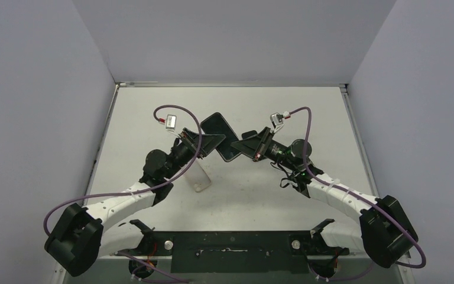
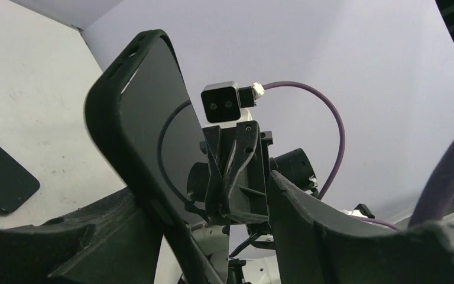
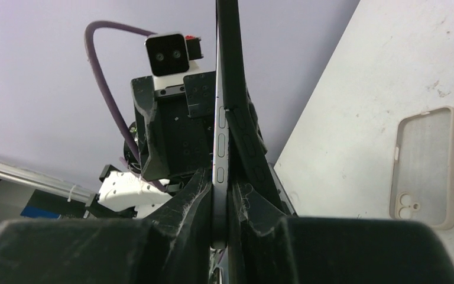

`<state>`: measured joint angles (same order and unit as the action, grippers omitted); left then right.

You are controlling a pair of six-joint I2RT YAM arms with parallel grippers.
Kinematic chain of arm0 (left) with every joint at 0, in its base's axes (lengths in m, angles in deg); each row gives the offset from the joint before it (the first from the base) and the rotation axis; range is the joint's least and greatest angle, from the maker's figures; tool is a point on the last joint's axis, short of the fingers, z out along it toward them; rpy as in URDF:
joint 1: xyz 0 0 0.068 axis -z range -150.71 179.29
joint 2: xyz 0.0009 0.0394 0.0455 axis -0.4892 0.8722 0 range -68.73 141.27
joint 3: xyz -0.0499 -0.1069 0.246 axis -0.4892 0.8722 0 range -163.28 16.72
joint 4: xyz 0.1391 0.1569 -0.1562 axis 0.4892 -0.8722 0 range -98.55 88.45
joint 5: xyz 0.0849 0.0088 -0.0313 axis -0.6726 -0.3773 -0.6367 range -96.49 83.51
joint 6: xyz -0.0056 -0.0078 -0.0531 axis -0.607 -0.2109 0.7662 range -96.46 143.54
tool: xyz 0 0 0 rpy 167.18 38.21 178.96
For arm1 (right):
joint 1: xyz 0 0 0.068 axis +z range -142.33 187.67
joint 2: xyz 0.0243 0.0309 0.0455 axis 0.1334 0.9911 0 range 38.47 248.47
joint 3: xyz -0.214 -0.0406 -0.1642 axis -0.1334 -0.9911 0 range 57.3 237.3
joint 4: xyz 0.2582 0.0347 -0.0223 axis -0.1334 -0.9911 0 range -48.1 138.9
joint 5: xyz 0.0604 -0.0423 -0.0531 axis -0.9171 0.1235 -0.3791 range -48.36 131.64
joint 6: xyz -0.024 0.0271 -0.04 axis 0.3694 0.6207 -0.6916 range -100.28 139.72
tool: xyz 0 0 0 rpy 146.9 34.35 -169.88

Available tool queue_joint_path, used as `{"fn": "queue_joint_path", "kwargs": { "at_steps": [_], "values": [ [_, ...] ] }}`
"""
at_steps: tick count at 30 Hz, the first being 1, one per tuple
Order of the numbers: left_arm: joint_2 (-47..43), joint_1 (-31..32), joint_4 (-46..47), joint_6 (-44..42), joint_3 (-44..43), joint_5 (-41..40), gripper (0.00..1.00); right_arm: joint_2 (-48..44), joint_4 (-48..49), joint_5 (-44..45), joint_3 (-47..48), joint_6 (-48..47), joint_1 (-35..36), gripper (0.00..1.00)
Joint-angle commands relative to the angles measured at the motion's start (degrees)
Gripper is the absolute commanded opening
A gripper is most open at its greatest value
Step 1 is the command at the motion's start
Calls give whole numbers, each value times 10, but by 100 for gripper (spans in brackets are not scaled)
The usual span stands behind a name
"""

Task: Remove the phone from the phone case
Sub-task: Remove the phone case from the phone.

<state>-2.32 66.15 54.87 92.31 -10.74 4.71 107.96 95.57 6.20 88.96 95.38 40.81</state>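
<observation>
A dark phone (image 1: 230, 151) in a black phone case (image 2: 103, 112) stands on edge above the middle of the table, between the two arms. My right gripper (image 1: 243, 148) is shut on it: in the right wrist view the fingers (image 3: 189, 207) pinch the phone's grey buttoned edge (image 3: 220, 148), and the case (image 3: 243, 142) sits just to its right. My left gripper (image 2: 213, 236) is open. The case rim stands beside its left finger (image 2: 65, 248), and its right finger (image 2: 360, 236) is well apart. The phone's glossy face (image 2: 153, 106) mirrors a cable.
A pale, clear phone case (image 1: 200, 177) lies flat on the white table (image 1: 331, 118), right of the held phone (image 3: 425, 168) in the right wrist view. A second flat black phone-shaped thing (image 1: 217, 124) lies on the table behind the grippers (image 2: 0, 177). Purple cables arc over both wrists.
</observation>
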Motion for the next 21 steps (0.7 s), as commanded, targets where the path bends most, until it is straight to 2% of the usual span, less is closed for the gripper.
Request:
{"fn": "queue_joint_path", "kwargs": {
  "at_steps": [1, 9, 15, 21],
  "values": [
    [-56, -33, -17, -45, 4, 46, 61, -37, 41, 35, 13, 20, -20, 0],
    [-102, -45, -134, -105, 2, 57, 70, -47, 43, 57, 13, 34, -28, 0],
    [-77, -30, -115, -100, 6, 71, 79, -40, 57, 59, 16, 42, -26, 0],
    [-43, -4, -100, -100, -2, 68, 80, -38, 61, 62, 19, 42, -19, 0]
  ]
}}
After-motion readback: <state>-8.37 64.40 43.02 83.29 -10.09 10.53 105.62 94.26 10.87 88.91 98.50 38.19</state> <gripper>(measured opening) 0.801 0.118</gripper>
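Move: The right hand pinches the lower right edge of the phone, its dark case partly peeled; the phone's middle lies about 4 cm left and 2 cm ahead of that hand. From the left hand, half open around it, it is roughly 1 cm ahead and 1 cm right. About 27 cm below the left hand, the clear case lies some 10 cm left, straight level with it; the loose phone lies 13 cm ahead and 13 cm right. Left hand opens wider, swings about 2 cm left, then sinks; right draws the still-pinched phone some 2 cm forward-right. ##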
